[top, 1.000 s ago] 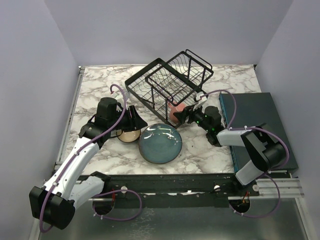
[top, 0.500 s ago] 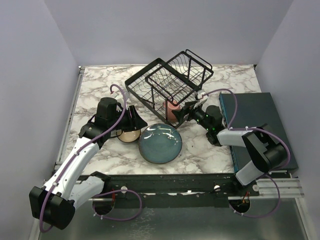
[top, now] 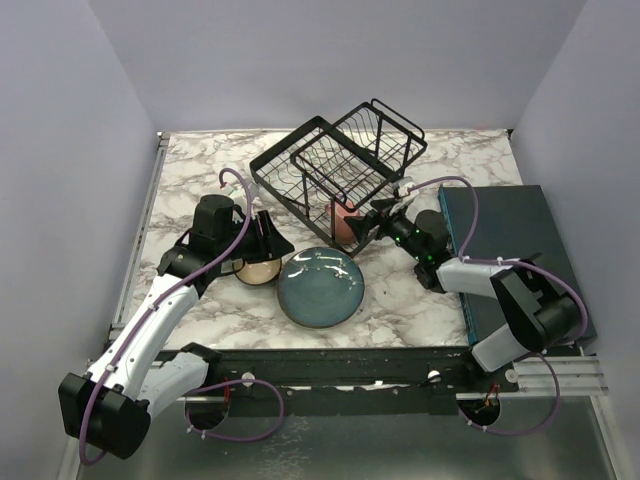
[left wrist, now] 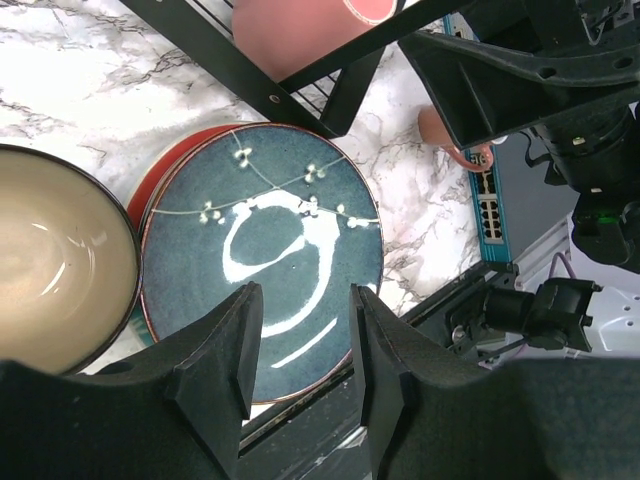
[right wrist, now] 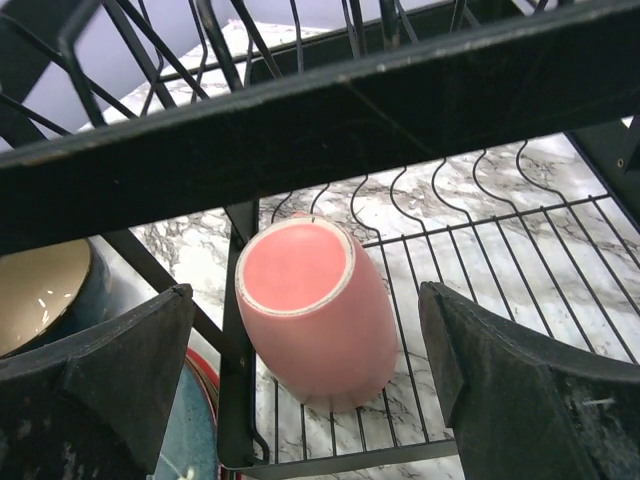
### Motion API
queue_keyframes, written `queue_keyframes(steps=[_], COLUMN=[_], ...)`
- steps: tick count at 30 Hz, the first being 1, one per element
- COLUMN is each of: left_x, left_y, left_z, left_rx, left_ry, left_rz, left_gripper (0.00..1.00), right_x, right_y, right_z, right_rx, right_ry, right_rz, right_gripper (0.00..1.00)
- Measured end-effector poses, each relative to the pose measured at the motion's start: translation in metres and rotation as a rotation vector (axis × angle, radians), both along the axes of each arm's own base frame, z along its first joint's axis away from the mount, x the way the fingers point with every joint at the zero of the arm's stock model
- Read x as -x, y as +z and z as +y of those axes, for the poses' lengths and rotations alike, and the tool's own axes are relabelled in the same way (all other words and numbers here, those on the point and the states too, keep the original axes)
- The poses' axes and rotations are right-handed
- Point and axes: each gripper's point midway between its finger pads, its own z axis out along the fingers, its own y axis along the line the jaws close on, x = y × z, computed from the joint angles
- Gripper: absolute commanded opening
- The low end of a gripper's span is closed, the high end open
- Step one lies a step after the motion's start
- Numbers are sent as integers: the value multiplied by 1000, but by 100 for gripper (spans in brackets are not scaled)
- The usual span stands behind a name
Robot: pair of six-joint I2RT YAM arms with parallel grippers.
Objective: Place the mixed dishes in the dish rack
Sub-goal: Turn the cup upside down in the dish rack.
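Observation:
The black wire dish rack (top: 285, 143) stands at the back middle of the marble table. A pink mug (right wrist: 318, 310) rests on the wire floor of its lower tray (right wrist: 470, 270), base towards the camera. My right gripper (right wrist: 305, 295) is open, one finger on each side of the mug and neither touching it. My left gripper (left wrist: 300, 370) hangs open and empty over a dark teal-blue plate (left wrist: 270, 250), which lies on a red plate (left wrist: 163, 172). A dark bowl with a tan inside (left wrist: 50, 270) sits beside them. A second pink mug (left wrist: 445, 130) lies on the table near the right arm.
A dark teal flat slab (top: 510, 240) lies along the table's right side under the right arm. The rack's upper basket (top: 375, 135) overhangs the lower tray, with a black bar (right wrist: 350, 110) just above the right gripper. Grey walls close in the table's left, back and right sides.
My right gripper's jaws have spread wide and let go of the pink mug, which now rests in the rack's lower tray. The left arm has not moved.

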Motion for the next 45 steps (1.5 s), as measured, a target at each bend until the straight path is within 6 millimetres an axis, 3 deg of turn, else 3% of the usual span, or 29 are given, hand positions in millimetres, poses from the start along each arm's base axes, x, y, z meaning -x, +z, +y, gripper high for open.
queue_keyframes(steps=[14,20,26,33,40,45], left_x=[0,0,2,7,11,20], left_y=[-1,-2,-1,5,3,11], left_z=[1,1,0,-3,-3,-5], left_rx=[-7,-13,-9,26,51,94], left_ry=[2,-4,-21,-32,-21,-40], left_rz=[1,-5,-9,-7,-15,-32], left_gripper=[67,89,99,99,99,99], right_x=[13,25,39,56,64,69], right_y=[25,33,45,45,31,35], right_z=[-8,-19,-34,-49,-67,-77], right_rx=[-14,-7,-27,-35,-24,8], right_ry=[-5,-27,-73,-124,-246,-319], right_rz=[-36,-30,15,135,346,479], right_gripper=[100,100,100,100,100,100])
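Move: The upside-down cup in the rack's near corner, already released, sits just off the open right fingers: about 3 cm ahead, 4 cm left and 4 cm below. From that hand, the blue plate is some 13 cm back, 9 cm left and 9 cm lower; the remaining mug is roughly 7 cm back, 17 cm right and 8 cm lower. For the left hand, the cup lies around 11 cm ahead, 12 cm right and 10 cm down. Right hand, open, withdraws right and back some 10 cm from the cup, rising, tipping down; left opens wide. ##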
